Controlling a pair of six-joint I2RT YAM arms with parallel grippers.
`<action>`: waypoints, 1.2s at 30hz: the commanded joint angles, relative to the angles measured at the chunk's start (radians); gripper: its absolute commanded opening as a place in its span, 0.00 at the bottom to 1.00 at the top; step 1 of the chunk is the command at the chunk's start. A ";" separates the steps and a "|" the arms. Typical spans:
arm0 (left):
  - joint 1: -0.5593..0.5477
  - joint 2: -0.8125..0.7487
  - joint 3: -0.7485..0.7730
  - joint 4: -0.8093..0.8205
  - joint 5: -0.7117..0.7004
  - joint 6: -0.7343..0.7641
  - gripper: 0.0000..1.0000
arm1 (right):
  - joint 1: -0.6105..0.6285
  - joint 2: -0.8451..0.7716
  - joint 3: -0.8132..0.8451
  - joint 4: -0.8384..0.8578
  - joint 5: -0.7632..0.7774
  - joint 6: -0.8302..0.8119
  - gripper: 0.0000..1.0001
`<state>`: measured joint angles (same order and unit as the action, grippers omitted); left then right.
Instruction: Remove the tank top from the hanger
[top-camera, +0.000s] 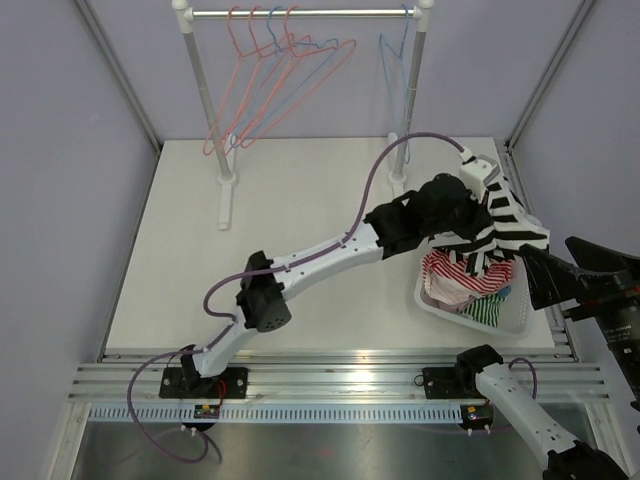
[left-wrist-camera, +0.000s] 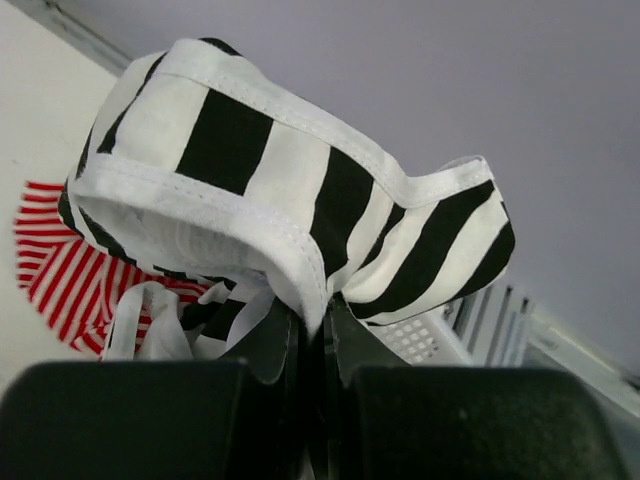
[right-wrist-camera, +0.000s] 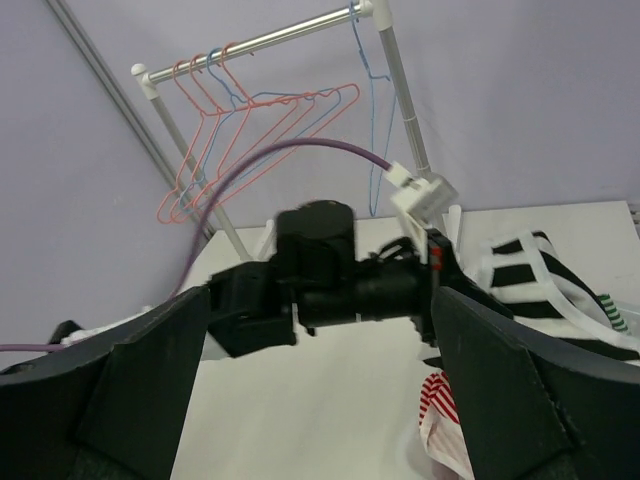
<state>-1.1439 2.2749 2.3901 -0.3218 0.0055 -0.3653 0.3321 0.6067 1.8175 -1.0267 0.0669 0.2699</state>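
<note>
The tank top (top-camera: 510, 215), black-and-white striped, hangs bunched from my left gripper (left-wrist-camera: 328, 305), which is shut on a fold of its white-edged hem (left-wrist-camera: 250, 150). It is held above the white basket (top-camera: 438, 306) at the table's right side. No hanger shows inside it. In the right wrist view the tank top (right-wrist-camera: 530, 265) drapes to the right of the left wrist. Several pink and blue wire hangers (top-camera: 280, 70) and one lone blue hanger (top-camera: 397, 60) hang bare on the rail. My right gripper (top-camera: 575, 272) stands open and holds nothing at the table's right edge, its fingers (right-wrist-camera: 150, 380) spread wide.
The clothes rack (top-camera: 300, 13) stands at the back, with its left foot (top-camera: 227, 200) on the table. Red-and-white and green-and-white striped clothes (top-camera: 462, 282) lie in the basket. The left arm (top-camera: 320, 255) stretches diagonally across the table, and its purple cable (top-camera: 375, 170) loops above it.
</note>
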 joint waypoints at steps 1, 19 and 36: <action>0.013 0.175 0.076 0.084 0.074 -0.029 0.00 | 0.002 -0.013 -0.027 -0.015 -0.021 0.015 0.99; 0.035 0.204 -0.005 -0.066 0.113 -0.104 0.29 | 0.002 -0.025 -0.155 0.004 -0.062 0.031 1.00; 0.039 -0.372 -0.376 -0.020 -0.253 -0.054 0.99 | 0.002 0.047 -0.171 -0.024 0.060 -0.018 1.00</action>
<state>-1.1110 2.0739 2.1056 -0.3420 -0.0006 -0.4404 0.3321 0.6262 1.6588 -1.0454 0.0669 0.2794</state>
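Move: Straight below the left hand, about 25 cm down and some 3 cm nearer the base, sits the white basket; the left fingers still hold the black-and-white tank top. In it, the red-striped top lies about 3 cm back and 4 cm left, the green-striped one some 9 cm back; the rack's right foot stands 16 cm ahead, 18 cm left. From the empty right hand the basket is roughly 15 cm ahead, 3 cm right and 46 cm down. Lowering the black-and-white top about 20 cm into the basket, drifting a few centimetres right, the left hand pauses there, opens wide to let go, then rises nearly all the way back and draws off to the left, towards the rack's side. The right hand, still open, eases down and forward, some 5 cm each, over towards the basket, tipping about 10 degrees down. ##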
